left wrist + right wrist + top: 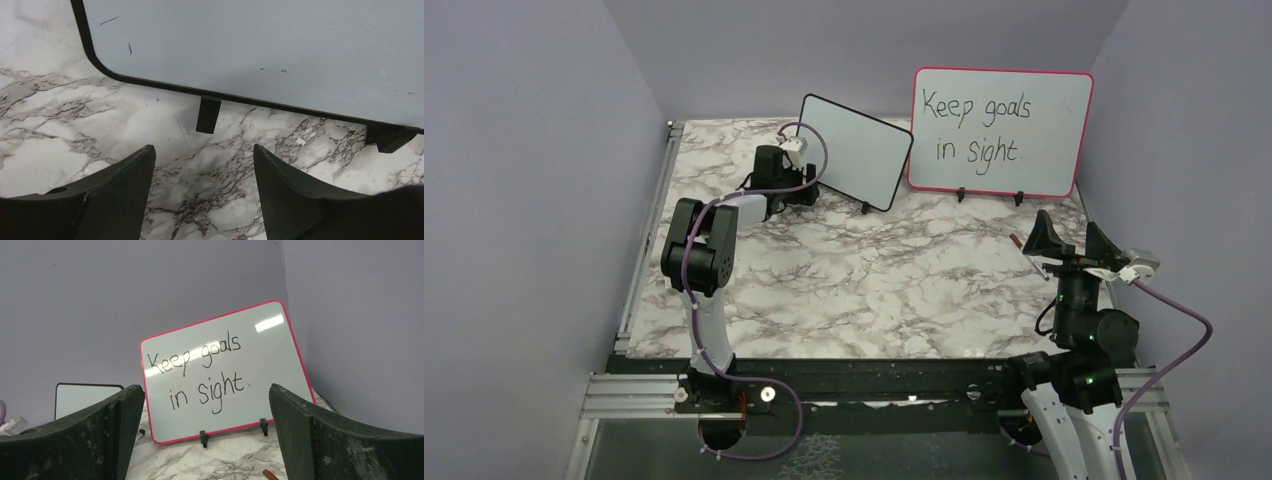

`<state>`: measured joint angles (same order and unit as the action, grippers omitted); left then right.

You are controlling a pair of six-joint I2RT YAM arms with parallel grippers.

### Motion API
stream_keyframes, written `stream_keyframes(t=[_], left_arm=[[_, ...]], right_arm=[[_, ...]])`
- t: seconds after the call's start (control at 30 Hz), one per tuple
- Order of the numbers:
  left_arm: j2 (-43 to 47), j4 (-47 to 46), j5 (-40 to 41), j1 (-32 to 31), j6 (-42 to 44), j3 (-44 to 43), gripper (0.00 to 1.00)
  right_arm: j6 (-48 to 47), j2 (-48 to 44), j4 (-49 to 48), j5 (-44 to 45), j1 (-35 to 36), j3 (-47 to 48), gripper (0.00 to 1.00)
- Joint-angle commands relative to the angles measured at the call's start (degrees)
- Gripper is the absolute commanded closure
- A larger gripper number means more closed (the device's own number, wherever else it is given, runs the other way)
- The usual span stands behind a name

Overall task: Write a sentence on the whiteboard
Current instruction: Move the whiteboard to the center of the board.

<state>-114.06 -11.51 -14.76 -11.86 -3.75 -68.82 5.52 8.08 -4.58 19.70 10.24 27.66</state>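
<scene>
The whiteboard is small and black-framed, and it stands tilted on its feet at the back of the marble table. Its face carries only a few dark specks; the sentence is not on it. My left gripper sits low by the board's lower left corner. In the left wrist view it is open over bare marble, just short of one black foot. My right gripper is raised at the right, open and empty, and faces the boards.
A larger pink-framed board reading "Keep goals in sight" stands at the back right, also seen from the right wrist. A reddish-brown pen-like end lies on the table near the right gripper. Purple walls close in the sides and back.
</scene>
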Motion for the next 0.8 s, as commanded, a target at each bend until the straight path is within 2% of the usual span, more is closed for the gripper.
stream_keyframes(t=[0.0, 0.13, 0.4, 0.63, 0.77], left_arm=[[-3.3, -3.0, -3.0, 0.1, 2.6, -4.2, 0.3], [-6.3, -1.8, -3.0, 0.2, 3.2, -7.4, 0.4], [-9.3, 1.1, -4.1, 0.3, 3.5, -12.1, 0.47], [-9.4, 1.4, -5.1, 0.3, 3.5, -12.1, 0.68], [-8.1, 0.8, -5.2, 0.2, 3.5, -10.2, 0.83]], right_arm=[[-0.1, -0.4, 0.4, 1.1, 0.8, -0.2, 0.0], [-0.4, -0.2, 0.3, 1.7, 0.8, -0.3, 0.0], [-0.5, 0.1, -0.1, 1.8, 0.9, -0.5, 0.0], [-0.5, 0.0, -0.2, 2.0, 1.0, -0.5, 0.0], [-0.5, -0.3, -0.1, 1.9, 1.0, -0.4, 0.0]])
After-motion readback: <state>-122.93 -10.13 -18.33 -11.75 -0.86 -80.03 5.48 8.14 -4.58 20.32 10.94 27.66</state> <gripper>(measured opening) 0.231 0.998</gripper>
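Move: The left hand is open, low over the table. The black-framed whiteboard's left foot lies about 4 cm ahead of it, 2 cm to its right and 1 cm lower. The other foot is some 14 cm right and 2 cm back. The board's middle is roughly 8 cm ahead, 11 cm right and 7 cm up; the red-framed whiteboard is about 44 cm right, 10 cm ahead, 8 cm up. From the right hand the left foot is some 33 cm ahead, 44 cm left, 31 cm down. Forward and a little to the right, almost level, the left hand glides about 4 cm in to the black-framed whiteboard's left foot. The fingers narrow from about three-quarters open to a quarter, still closing after the advance stops, until the tips sit on either side of the foot just under the frame and begin to pinch it. ##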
